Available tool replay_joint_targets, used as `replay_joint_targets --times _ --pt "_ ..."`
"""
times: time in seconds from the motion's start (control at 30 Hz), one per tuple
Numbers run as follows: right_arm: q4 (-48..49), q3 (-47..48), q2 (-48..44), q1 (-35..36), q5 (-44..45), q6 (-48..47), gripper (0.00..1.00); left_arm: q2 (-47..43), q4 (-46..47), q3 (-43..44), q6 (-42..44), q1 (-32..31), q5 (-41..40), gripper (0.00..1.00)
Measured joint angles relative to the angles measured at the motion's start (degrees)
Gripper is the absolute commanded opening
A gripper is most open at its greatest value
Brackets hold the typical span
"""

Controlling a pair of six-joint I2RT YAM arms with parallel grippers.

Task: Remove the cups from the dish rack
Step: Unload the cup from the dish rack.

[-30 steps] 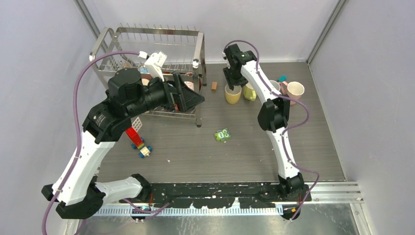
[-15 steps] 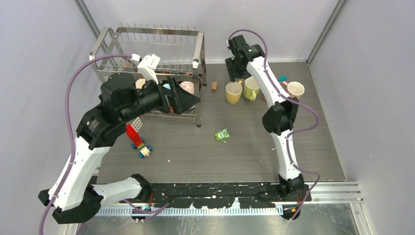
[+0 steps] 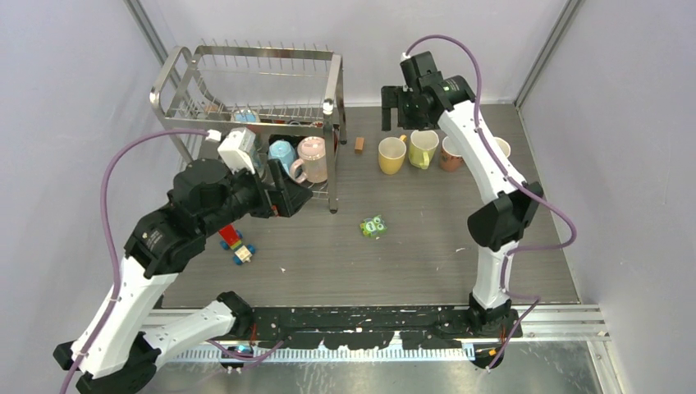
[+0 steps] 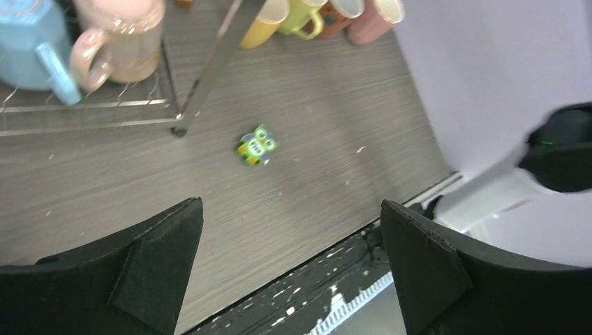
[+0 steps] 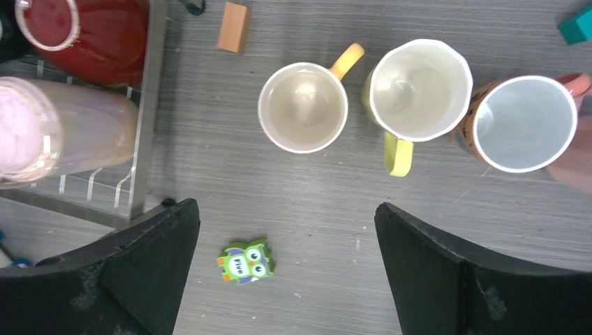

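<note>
The dish rack [image 3: 246, 78] stands at the back left. On its lower shelf are a light blue cup [image 3: 281, 153] and a pink cup [image 3: 313, 158], the pair also showing in the left wrist view as blue cup [image 4: 31, 42] and pink cup [image 4: 119, 38]. A red cup [image 5: 84, 35] sits in the rack too. On the table to the right stand a yellow cup [image 3: 391, 154], a lime cup [image 3: 423, 148] and an orange cup [image 3: 450, 153]. My right gripper [image 3: 396, 108] hangs open above them, holding nothing. My left gripper [image 3: 287, 199] is open just in front of the rack.
A green owl toy [image 3: 373, 226] lies mid-table. Red and blue toy blocks [image 3: 232, 238] lie by the left arm. A wooden block [image 3: 359, 144] sits beside the rack's back leg, and a teal block [image 5: 576, 24] is near the orange cup.
My right gripper has let go of the yellow cup, opened wide and lifted back away from it. My left arm has drawn back from the rack, uncovering the blue and pink cups.
</note>
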Motion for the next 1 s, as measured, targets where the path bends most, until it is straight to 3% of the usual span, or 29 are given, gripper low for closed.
replay_joint_targets --times 0.5,0.83,1.0 --pt "13.7 -26.1 -19.5 0.7 -4.2 11.5 1.0 -5.3 3.0 -21.8 -1.4 0.0 -15.0 1.0" --pt "18.4 -34.8 -27.3 0.8 -6.1 13.7 1.0 4.7 15.4 -27.1 1.5 1.4 -21.4 1.0" --pt "20.0 -37.8 -29.4 0.8 -7.5 14.3 1.0 9.1 22.3 -29.1 3.1 6.8 -19.6 1.0"
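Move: The pink mug on the rack's lower shelf is about 27 cm straight ahead of my left hand and some 29 cm below it. The blue mug stands about 8 cm to the left of the pink one, the yellow cup about 21 cm to the right of it and 4 cm farther out. The owl toy lies 10 cm ahead of my left hand and 13 cm right. From my right hand the pink mug is 21 cm left and 2 cm ahead; the yellow cup is 5 cm ahead. I sink my open left hand about 18 cm, at first almost straight down with a slight drift left, then curve it forward some 10 cm towards the pink and blue mugs. Meanwhile I turn it counter-clockwise and roll its left side up. I draw my empty, open right hand about 8 cm back, away from the yellow cup, rolling its left side up some 20 degrees. ##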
